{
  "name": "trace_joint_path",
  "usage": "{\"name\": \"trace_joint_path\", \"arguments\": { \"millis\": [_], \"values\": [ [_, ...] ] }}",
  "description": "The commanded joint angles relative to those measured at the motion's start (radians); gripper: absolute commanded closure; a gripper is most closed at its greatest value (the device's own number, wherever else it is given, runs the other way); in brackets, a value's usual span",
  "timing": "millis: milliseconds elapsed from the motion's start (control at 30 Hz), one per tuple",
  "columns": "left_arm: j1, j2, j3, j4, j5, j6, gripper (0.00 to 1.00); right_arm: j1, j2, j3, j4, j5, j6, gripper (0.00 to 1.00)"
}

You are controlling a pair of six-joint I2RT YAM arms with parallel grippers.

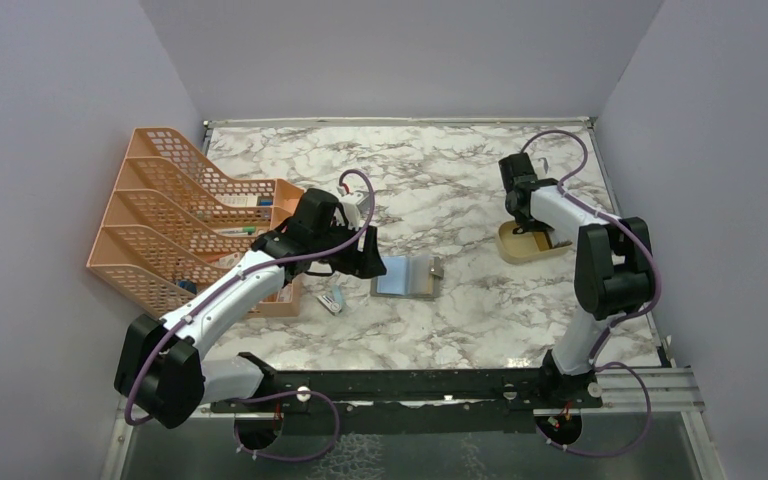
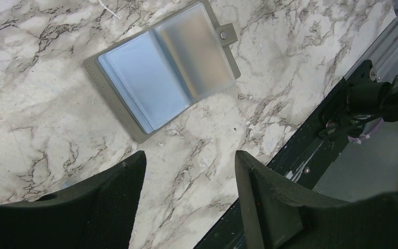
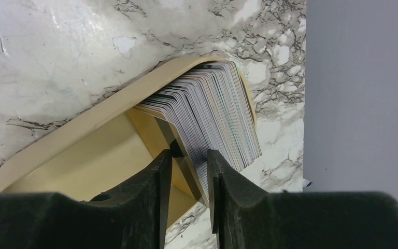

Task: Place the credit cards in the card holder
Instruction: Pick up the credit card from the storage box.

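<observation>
The card holder (image 1: 407, 276) (image 2: 166, 72) lies open and flat on the marble, light blue pockets up, snap tab on its far right side. My left gripper (image 1: 370, 258) (image 2: 189, 155) hovers open just left of it, with nothing between its fingers. The credit cards (image 3: 212, 104) stand as a fanned stack leaning against the end of a tan tray (image 3: 83, 127) (image 1: 516, 252) at the right. My right gripper (image 1: 534, 230) (image 3: 189, 151) is down in that tray. Its jaws are narrow and straddle the nearest few cards' edge. A gap still shows beside the left finger (image 3: 160, 171).
An orange mesh file rack (image 1: 175, 225) stands at the left, behind my left arm. A small light blue item (image 1: 335, 298) lies on the marble in front of the rack. The black rail (image 1: 410, 382) runs along the near edge. Grey walls close in on both sides.
</observation>
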Motion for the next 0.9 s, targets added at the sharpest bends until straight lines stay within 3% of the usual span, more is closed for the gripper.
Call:
{"name": "trace_joint_path", "arguments": {
  "millis": [0,867],
  "values": [
    [0.009,-0.021,-0.010,-0.001,-0.015,0.017,0.34,-0.008,-0.045,0.005,0.031,0.044,-0.009,0.70],
    [0.027,-0.006,-0.019,0.003,-0.010,0.016,0.34,-0.007,-0.125,0.063,-0.015,-0.047,0.002,0.92]
  ]
}}
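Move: The right hand is already down in the storage box. Its open fingers straddle the front credit card, whose middle lies about 2 cm below the hand, with no clear sideways offset. The rest of the card stack stands some 4 cm to the hand's right and about 1 cm ahead. The box's empty half is roughly 4 cm to the left and 1 cm back. From the left hand, that front card lies about 35 cm to the right, 7 cm ahead and 10 cm lower. The right fingers keep closing on the front gold credit card, one pad on each face, until they pinch it near its upper edge. All the while the hand eases upward, barely at first, then faster towards the end, about 2.5 cm in all, drawing the card up off the front of the stack with only a few degrees of tilt. ##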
